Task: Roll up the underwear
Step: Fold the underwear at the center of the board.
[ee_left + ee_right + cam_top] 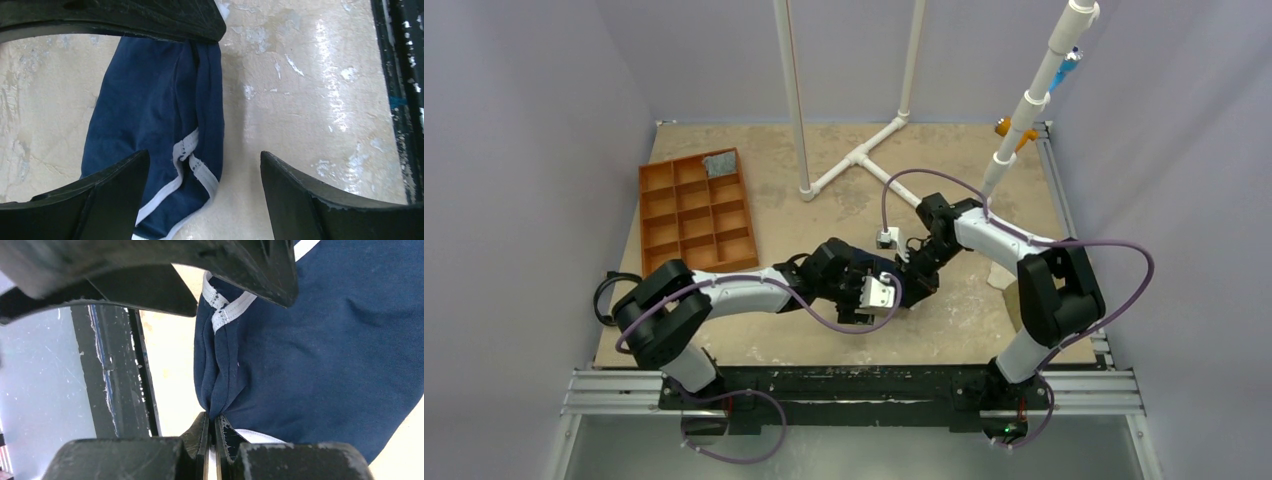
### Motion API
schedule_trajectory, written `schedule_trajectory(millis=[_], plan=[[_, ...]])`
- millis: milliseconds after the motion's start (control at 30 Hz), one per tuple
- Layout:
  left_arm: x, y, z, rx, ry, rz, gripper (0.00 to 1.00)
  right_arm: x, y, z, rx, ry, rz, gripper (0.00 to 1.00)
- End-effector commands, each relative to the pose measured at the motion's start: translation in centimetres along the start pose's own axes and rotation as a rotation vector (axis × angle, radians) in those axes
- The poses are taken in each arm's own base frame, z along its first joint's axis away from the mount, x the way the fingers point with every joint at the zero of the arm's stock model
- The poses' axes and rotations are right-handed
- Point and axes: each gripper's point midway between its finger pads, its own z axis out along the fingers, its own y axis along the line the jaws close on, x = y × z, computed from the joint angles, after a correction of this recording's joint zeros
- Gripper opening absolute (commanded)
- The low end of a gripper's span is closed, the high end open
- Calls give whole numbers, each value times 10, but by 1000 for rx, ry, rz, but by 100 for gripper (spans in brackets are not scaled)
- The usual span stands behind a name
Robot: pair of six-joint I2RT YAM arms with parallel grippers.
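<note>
The navy-blue underwear (155,110) with white trim lies bunched on the tabletop at mid-table. In the top view both grippers almost hide it. My right gripper (212,427) is shut on a pinched fold of the underwear (320,360) at one end. My left gripper (205,170) is open and low over the trimmed end. One of its fingers (110,195) is over the cloth and the other is over bare table beside it. In the top view the left gripper (879,292) and the right gripper (914,268) meet tip to tip.
An orange-brown compartment tray (649,215) lies at the back left, with a grey cloth (721,163) in a far compartment. A white pipe frame (854,155) stands at the back centre. The black front rail (400,75) runs close to the grippers.
</note>
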Motion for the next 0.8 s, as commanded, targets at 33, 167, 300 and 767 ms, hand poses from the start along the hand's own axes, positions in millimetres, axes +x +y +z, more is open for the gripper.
schedule_trajectory(millis=[33,167,300,767], plan=[[-24,28,14,-82,-68,40,74,-12,5,-6,-44,-42,-23,0],[-22,22,22,-31,-51,14,52,-13,3,-7,-48,-46,-15,0],[-18,17,25,2,-18,-20,31,-11,0,-6,-46,-45,-6,0],[-21,-18,4,216,150,-279,0,-5,-16,-8,20,-44,34,50]])
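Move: The left hand's open fingers straddle the near folded edge of the underwear, whose grip spot is about 2 cm to the right, 1 cm ahead and 2 cm below. The right gripper, some 7 cm right of the left hand and level with it fore and aft, still pinches that edge; the spot lies about 5 cm to the right hand's left, level fore and aft and 1 cm below. The table's front edge runs about 12 cm back from the left hand. Left hand eases about 2 cm right and down, pinches the folded edge, then draws back; right fingers open. ##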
